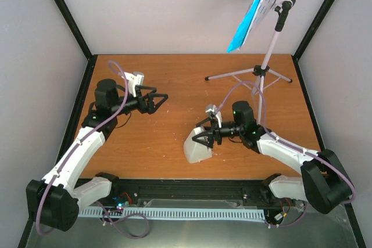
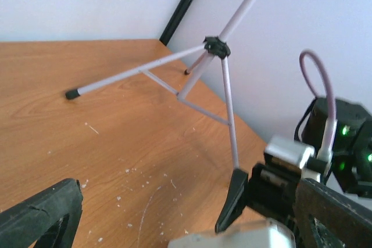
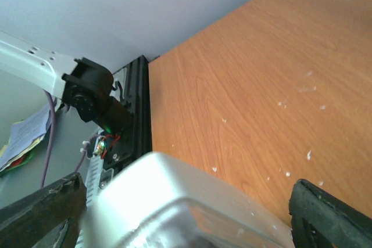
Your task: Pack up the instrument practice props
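Observation:
The white music stand (image 1: 268,56) rises on thin tripod legs (image 2: 216,46) at the back right of the table, its perforated desk tilted high with blue and white sheet-music pages (image 1: 256,13) on it. A small white pyramid-shaped metronome (image 1: 196,148) lies on the table in front of the right arm. My right gripper (image 1: 201,139) straddles it with jaws wide, and the metronome (image 3: 174,207) fills the space between the fingers. My left gripper (image 1: 157,100) hovers open and empty over the table's left middle, pointing right toward the stand, with bare wood between its fingers (image 2: 52,210).
A wooden table (image 1: 174,79) is boxed in by white walls with black corner posts (image 1: 67,13). The stand's nearest leg (image 2: 229,120) ends close behind the right wrist. A black rail (image 3: 139,108) with wiring runs along the near edge.

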You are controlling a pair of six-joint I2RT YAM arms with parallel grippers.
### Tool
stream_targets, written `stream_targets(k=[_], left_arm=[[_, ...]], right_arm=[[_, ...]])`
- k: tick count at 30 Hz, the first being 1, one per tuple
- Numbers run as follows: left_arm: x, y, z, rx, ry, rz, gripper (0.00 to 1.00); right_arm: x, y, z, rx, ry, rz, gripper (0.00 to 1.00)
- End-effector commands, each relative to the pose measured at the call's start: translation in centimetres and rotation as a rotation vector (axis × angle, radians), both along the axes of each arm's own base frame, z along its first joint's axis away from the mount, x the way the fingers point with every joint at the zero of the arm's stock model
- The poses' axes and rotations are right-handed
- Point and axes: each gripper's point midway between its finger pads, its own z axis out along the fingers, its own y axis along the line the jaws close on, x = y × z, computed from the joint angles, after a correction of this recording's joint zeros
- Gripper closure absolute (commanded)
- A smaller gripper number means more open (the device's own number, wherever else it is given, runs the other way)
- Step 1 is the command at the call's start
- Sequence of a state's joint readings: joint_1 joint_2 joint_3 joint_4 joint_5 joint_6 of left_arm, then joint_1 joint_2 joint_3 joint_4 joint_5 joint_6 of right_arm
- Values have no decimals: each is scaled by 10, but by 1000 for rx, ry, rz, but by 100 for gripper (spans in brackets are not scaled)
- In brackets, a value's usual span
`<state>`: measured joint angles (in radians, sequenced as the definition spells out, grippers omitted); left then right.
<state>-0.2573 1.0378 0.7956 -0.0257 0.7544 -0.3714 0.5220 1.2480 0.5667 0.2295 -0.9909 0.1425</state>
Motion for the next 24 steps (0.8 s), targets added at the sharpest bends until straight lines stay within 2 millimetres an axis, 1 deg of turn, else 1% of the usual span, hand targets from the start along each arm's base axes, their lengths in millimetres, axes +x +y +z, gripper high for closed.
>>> stream_targets(k=[1,5,8,10,11,12,13,15,18,19,22,24], left_arm=[[0,9,38,-11,-20,-11,1],[7,23,47,82,-69,62,1],[14,33,51,136,-116,131,1],[20,42,52,163,-139,190,1],[22,47,53,176,-153,229,1],[26,53,52,191,-162,268,1],[27,59,54,204,-181,307,0],[31,70,55,232,-209,377,1],[33,82,55,262,-238,446,0],[34,85,52,269,-238,464,0],[36,91,48,276,-243,505,0],[37,98,49,274,-261,549,0]], right_arm=[[-5,-3,-26,-95,-12,-88,9],[-4,-4,-40,-151,-69,-158,16],[-1,3,-47,-199,-146,-223,25],[2,8,-46,-184,-178,-282,29],[3,15,-38,-149,-209,-310,29],[7,17,-33,-134,-231,-351,29],[5,25,-29,-120,-251,-364,29],[9,37,-19,-92,-297,-430,29],[20,63,-10,-59,-302,-497,28],[23,76,-19,-71,-288,-496,28],[31,119,-25,-76,-303,-517,28],[36,148,-29,-84,-327,-527,28]])
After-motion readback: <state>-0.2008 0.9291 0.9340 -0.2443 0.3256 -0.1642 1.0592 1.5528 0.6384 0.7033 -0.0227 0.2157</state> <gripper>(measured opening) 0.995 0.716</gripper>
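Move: The metronome stands just under the right hand's open fingers, its middle about 4 cm back and 7 cm below, with no left or right offset. The music stand's near leg meets the table about level ahead with that hand, some 23 cm to its right and 17 cm down. From the left hand, the metronome lies roughly 12 cm back, 13 cm right and 18 cm below. Close the right fingers by about a quarter of their range to pinch the metronome's upper part, then carry the hand left about 11 cm with the metronome, picking up speed, while turning the wrist some 25 degrees clockwise. Meanwhile draw the wide-open left gripper away from the metronome, left about 8 cm and up, swinging counter-clockwise. ##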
